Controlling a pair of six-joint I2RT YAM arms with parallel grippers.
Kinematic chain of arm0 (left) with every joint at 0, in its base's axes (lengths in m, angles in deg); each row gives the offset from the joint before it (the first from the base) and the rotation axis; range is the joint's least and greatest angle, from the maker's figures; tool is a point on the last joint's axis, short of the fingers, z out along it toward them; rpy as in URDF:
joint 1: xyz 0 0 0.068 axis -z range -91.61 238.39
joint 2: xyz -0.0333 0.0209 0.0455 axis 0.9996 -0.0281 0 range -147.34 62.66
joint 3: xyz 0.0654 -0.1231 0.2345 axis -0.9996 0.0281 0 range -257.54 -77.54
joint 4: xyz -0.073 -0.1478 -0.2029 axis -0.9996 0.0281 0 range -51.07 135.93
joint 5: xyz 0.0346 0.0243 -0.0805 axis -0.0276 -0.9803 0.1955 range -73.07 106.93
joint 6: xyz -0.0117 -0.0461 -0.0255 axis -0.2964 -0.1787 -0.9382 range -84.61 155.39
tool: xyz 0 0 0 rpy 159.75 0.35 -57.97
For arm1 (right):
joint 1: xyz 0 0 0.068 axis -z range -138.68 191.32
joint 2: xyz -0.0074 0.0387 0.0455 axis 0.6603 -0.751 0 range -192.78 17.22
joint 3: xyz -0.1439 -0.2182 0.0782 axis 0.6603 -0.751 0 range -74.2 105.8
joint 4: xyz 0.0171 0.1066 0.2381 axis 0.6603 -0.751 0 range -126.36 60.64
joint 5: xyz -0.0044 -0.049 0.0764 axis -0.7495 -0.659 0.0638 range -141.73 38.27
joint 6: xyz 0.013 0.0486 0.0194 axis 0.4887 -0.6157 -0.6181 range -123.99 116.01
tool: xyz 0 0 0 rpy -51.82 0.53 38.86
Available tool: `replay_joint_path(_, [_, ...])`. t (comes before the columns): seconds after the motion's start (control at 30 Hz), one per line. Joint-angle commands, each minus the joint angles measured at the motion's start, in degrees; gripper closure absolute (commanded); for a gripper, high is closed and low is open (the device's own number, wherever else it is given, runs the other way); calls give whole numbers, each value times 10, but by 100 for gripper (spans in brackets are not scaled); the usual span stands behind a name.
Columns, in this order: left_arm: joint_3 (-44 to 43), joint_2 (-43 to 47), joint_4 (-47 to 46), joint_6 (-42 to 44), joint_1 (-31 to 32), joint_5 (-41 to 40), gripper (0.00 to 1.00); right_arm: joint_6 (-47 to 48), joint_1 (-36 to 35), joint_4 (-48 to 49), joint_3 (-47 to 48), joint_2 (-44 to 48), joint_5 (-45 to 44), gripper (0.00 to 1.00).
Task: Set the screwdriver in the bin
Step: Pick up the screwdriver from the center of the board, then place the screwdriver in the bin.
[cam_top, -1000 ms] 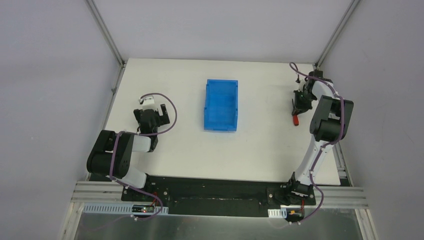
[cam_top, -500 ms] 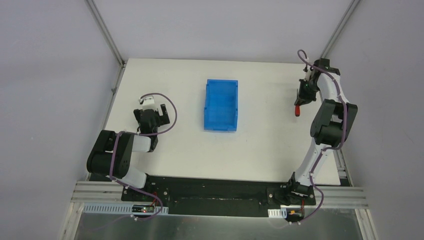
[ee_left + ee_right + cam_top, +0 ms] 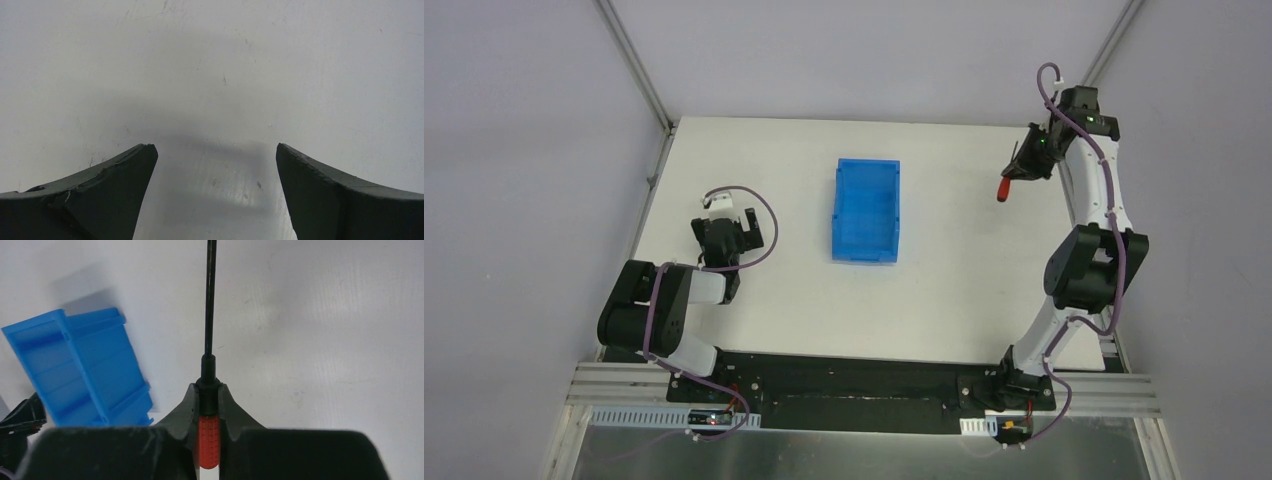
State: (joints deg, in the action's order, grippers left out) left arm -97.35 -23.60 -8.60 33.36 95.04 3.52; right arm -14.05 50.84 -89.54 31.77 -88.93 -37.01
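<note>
The screwdriver (image 3: 209,440) has a red ribbed handle and a thin black shaft. My right gripper (image 3: 208,390) is shut on its handle, and the shaft points straight out past the fingertips. In the top view my right gripper (image 3: 1022,168) hangs raised over the table's far right, with the screwdriver (image 3: 1003,189) showing red below it. The blue bin (image 3: 836,215) stands at the table's middle, well left of that gripper, and nothing shows inside it. The bin (image 3: 75,370) lies at the left of the right wrist view. My left gripper (image 3: 215,165) is open over bare table at the left (image 3: 727,222).
The white table (image 3: 954,280) ends in a metal frame rail (image 3: 634,60) at the far left corner and another (image 3: 1109,50) at the far right. Grey walls close in both sides. The right arm's elbow (image 3: 1092,265) stands near the right edge.
My right arm has risen and swung toward the far edge, carrying the screwdriver up off the table at the right. The left arm and the bin have not moved.
</note>
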Motion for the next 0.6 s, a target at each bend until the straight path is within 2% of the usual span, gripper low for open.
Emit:
replay_joint_path(0.0, [-8, 1, -11, -4, -3, -7, 1, -74, -41, -10, 32, 34, 30, 100])
replay_joint_path(0.1, [-8, 0, -11, -4, -3, -7, 1, -91, -74, -19, 47, 30, 28, 100])
replay_joint_path(0.27, [-8, 0, -11, -4, -3, -7, 1, -94, -155, -49, 103, 0, -36, 100])
replay_joint_path(0.47, [-8, 0, -11, -4, -2, -7, 1, -98, -236, -103, 228, -82, -72, 100])
replay_joint_path(0.57, [-8, 1, -11, -4, -3, -7, 1, -101, -270, -114, 261, -109, -102, 100])
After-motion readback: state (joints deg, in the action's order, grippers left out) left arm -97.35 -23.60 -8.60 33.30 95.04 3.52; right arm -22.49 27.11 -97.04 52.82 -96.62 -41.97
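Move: The blue bin's middle lies about 32 cm to the right hand's left, nearly level with it in reach (some 1 cm farther out) and around 15 cm below. The right hand already holds the screwdriver clear of the board, and nothing else stands near its way. From the idle, open left hand the bin is about 35 cm to the right, 5 cm ahead and slightly below, roughly 2 cm. The right hand swings the still-pinched screwdriver about 17 cm left towards the bin, rising 5 cm and turning counter-clockwise. ##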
